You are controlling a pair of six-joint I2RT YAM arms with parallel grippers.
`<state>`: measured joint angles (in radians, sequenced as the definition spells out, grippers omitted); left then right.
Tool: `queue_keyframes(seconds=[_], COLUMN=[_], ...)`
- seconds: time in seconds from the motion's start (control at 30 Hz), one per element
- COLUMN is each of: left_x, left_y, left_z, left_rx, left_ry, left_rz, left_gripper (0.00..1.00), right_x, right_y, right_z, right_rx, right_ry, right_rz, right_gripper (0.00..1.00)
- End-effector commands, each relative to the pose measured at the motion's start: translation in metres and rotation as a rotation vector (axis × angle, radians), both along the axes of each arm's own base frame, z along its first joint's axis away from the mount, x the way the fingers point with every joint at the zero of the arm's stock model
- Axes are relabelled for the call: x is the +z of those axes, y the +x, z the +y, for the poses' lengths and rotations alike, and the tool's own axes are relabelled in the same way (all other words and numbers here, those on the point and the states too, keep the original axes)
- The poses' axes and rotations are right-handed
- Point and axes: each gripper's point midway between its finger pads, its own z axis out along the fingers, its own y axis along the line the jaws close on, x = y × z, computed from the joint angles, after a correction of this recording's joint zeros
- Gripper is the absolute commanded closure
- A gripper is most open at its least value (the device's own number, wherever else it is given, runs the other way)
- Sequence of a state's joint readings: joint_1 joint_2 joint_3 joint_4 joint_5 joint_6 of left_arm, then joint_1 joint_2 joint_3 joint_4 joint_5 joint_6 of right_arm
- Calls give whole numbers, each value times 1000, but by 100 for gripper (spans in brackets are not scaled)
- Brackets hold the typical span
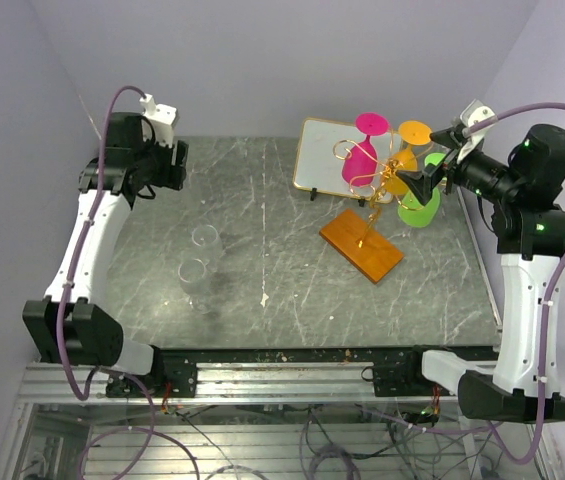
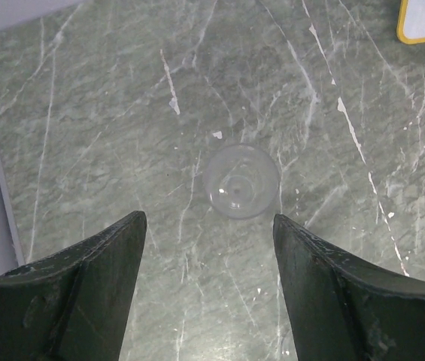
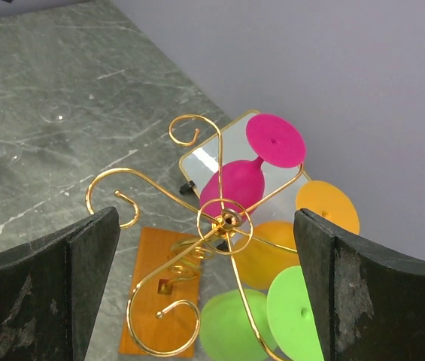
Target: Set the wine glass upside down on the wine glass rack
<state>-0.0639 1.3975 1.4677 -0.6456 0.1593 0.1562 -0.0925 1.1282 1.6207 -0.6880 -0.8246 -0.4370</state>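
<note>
The gold wire wine glass rack stands on its orange-brown wooden base at the back right. A pink glass, an orange glass and a green glass hang upside down on it. Two clear wine glasses stand on the table at the left. My left gripper is open and empty, high above one clear glass. My right gripper is open and empty, just above the rack's hub, with the scrolled arms between its fingers in the right wrist view.
A gold-framed mirror-like panel leans behind the rack. Lilac walls close in the back and both sides. The grey marble table ends at a black rail in front.
</note>
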Motion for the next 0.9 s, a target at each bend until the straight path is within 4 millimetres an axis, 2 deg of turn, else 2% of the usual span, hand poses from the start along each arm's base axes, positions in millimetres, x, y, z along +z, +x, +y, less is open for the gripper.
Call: queue_keyframes(seconds=[0.0, 0.2, 0.47, 0.57, 0.87], left_x=[-2, -16, -34, -41, -51], left_y=[11, 22, 32, 35, 41], left_z=[-2, -4, -5, -7, -8], left_rx=[6, 13, 3, -2, -1], left_ry=[32, 56, 76, 74, 90], left_rz=[16, 53, 95, 115, 141], left_gripper=[23, 31, 49, 53, 69], right_x=[10, 8, 8, 6, 2], right_y=[-6, -7, -8, -8, -6], right_z=[2, 4, 5, 5, 6], right_rx=[14, 25, 31, 34, 42], right_ry=[13, 14, 18, 17, 16], right_rz=[-7, -2, -3, 3, 13], right_gripper=[0, 0, 0, 0, 0])
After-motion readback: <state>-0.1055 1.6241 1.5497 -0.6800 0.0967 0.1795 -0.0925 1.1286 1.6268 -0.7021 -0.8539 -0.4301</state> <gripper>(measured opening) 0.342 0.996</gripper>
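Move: The far clear wine glass stands well below the left gripper, its middle about 20 cm down, some 4 cm back towards the base and 3 cm to the right. The near clear wine glass is about 9 cm behind it towards the base and about 1 cm farther left, at the same height. From the right gripper the far glass lies about 38 cm left, 3 cm ahead and 36 cm down. Bring the left gripper down about 6 cm while easing it some 3 cm forward, sinking towards the height of the far clear glass's rim. Tip the fingers down by roughly 10 degrees and narrow them from wide open to a bit over a third open, without closing on anything yet. ##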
